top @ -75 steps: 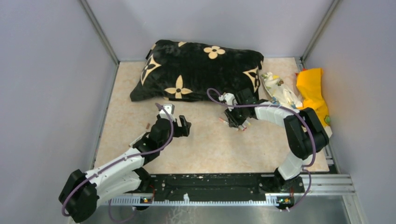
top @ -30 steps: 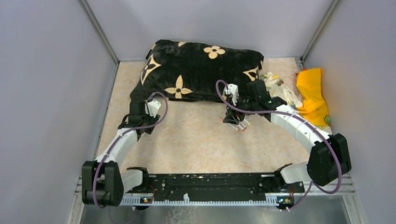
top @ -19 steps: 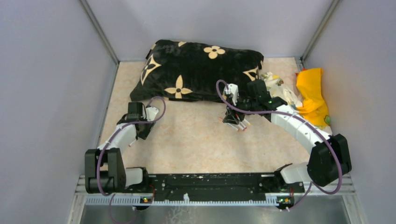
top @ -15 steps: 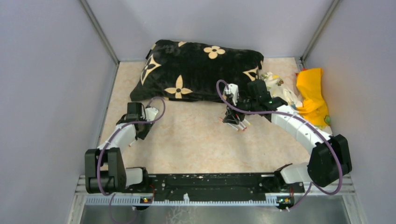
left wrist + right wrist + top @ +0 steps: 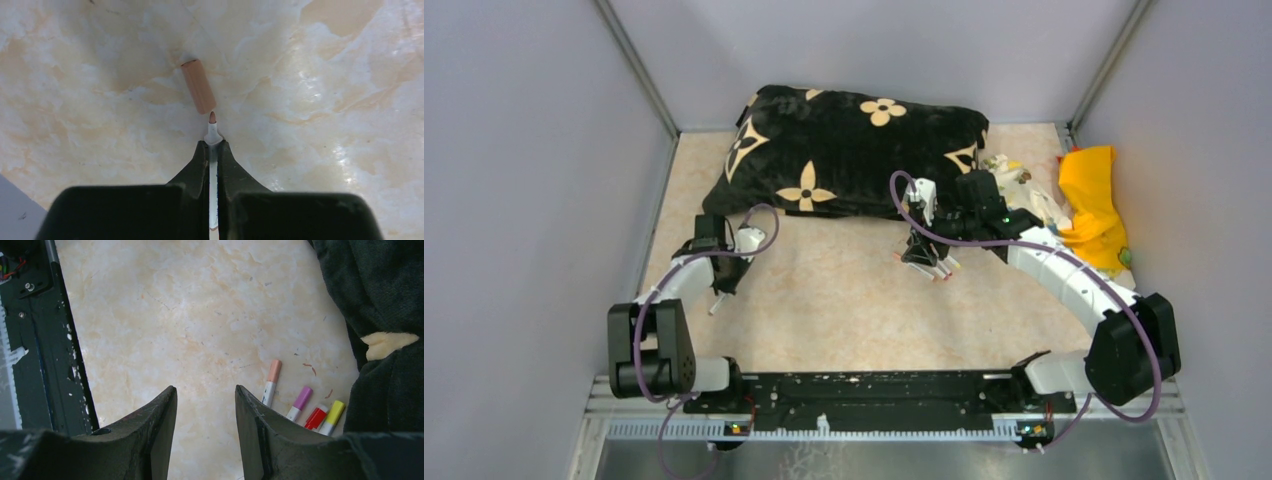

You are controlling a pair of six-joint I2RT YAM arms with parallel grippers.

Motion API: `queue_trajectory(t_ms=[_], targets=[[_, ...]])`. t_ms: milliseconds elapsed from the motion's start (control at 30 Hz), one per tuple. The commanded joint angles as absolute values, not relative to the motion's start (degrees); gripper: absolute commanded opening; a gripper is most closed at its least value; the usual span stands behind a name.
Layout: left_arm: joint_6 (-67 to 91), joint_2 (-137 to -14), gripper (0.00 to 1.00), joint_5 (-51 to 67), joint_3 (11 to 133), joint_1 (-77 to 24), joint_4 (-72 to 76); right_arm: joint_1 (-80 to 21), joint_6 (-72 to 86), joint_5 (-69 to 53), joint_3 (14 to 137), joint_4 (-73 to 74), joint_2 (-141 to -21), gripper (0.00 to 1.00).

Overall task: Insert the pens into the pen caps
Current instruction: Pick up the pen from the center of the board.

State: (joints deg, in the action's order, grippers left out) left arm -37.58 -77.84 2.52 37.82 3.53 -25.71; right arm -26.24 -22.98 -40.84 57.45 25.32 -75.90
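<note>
In the left wrist view my left gripper point(image 5: 213, 146) is shut on a thin white pen point(image 5: 213, 131). Its brownish tip points at a salmon pen cap point(image 5: 198, 93) lying on the table just ahead, a small gap apart. From above, the left gripper point(image 5: 722, 283) sits low at the table's left side. My right gripper point(image 5: 205, 392) stands open over bare table with nothing between its fingers. Beside it lie several pens with peach point(image 5: 274, 371), purple point(image 5: 302, 397), red point(image 5: 315, 417) and yellow point(image 5: 335, 411) caps on. The top view shows them point(image 5: 939, 268) under the right gripper point(image 5: 921, 252).
A black cushion point(image 5: 844, 150) with cream flowers fills the back of the table, its edge close to the capped pens. A yellow cloth point(image 5: 1094, 195) and white clutter point(image 5: 1024, 190) lie at the back right. A black rail point(image 5: 874, 390) runs along the near edge.
My left arm has drawn back from the cushion towards the near left and dropped to the table, and its gripper has shut on a pen. The right arm has risen, and its gripper has opened wider.
</note>
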Motion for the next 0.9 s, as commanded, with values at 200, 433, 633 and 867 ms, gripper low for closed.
queue_trajectory(t_ms=[200,433,633,867], targets=[[-29.2,-76.3,0.0,11.4,37.4,1.7,-23.0,-26.7,-24.1,-41.7,57.8,23.7,-74.5,0.45],[-20.8,-96.1,0.0,15.3,52.3,-7.0,-31.0,-26.7,-24.3,-40.4,57.2,23.3,-75.4,0.45],[-3.2,-106.4,0.0,13.9,64.3,-11.1,-35.1,-26.7,-25.5,-44.5,56.2,22.7,-75.7,0.45],[9.0,-99.3,0.0,14.8,59.8,-16.2,-26.7,-26.7,-25.0,-48.8,54.3,20.4,-74.8,0.46]])
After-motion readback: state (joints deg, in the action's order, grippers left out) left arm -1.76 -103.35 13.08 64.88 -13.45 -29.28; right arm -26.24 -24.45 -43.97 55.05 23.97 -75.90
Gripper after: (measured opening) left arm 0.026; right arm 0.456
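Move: The left hand already grips the brown-tipped pen down at board level; the open right gripper it is being taken towards is about 42 cm to its right, roughly level forward and some 15 cm higher. The loose brown cap sits about 5 cm ahead and 3 cm right of the left hand, and the row of capped pens about 47 cm right and 5 cm ahead. From the right hand, the held pen is about 44 cm left, 4 cm back and 15 cm down. Keeping its pinch on the pen just behind the tip, the left hand first slips a few centimetres right, then sweeps right and forward towards the right gripper, some 16 cm right and 8 cm forward in all, skimming low over the board with hardly any lift. As it goes, the wrist rolls about 25 degrees so the fingertips slant to the right, with a slight counter-clockwise turn, and the fingers stay shut. ##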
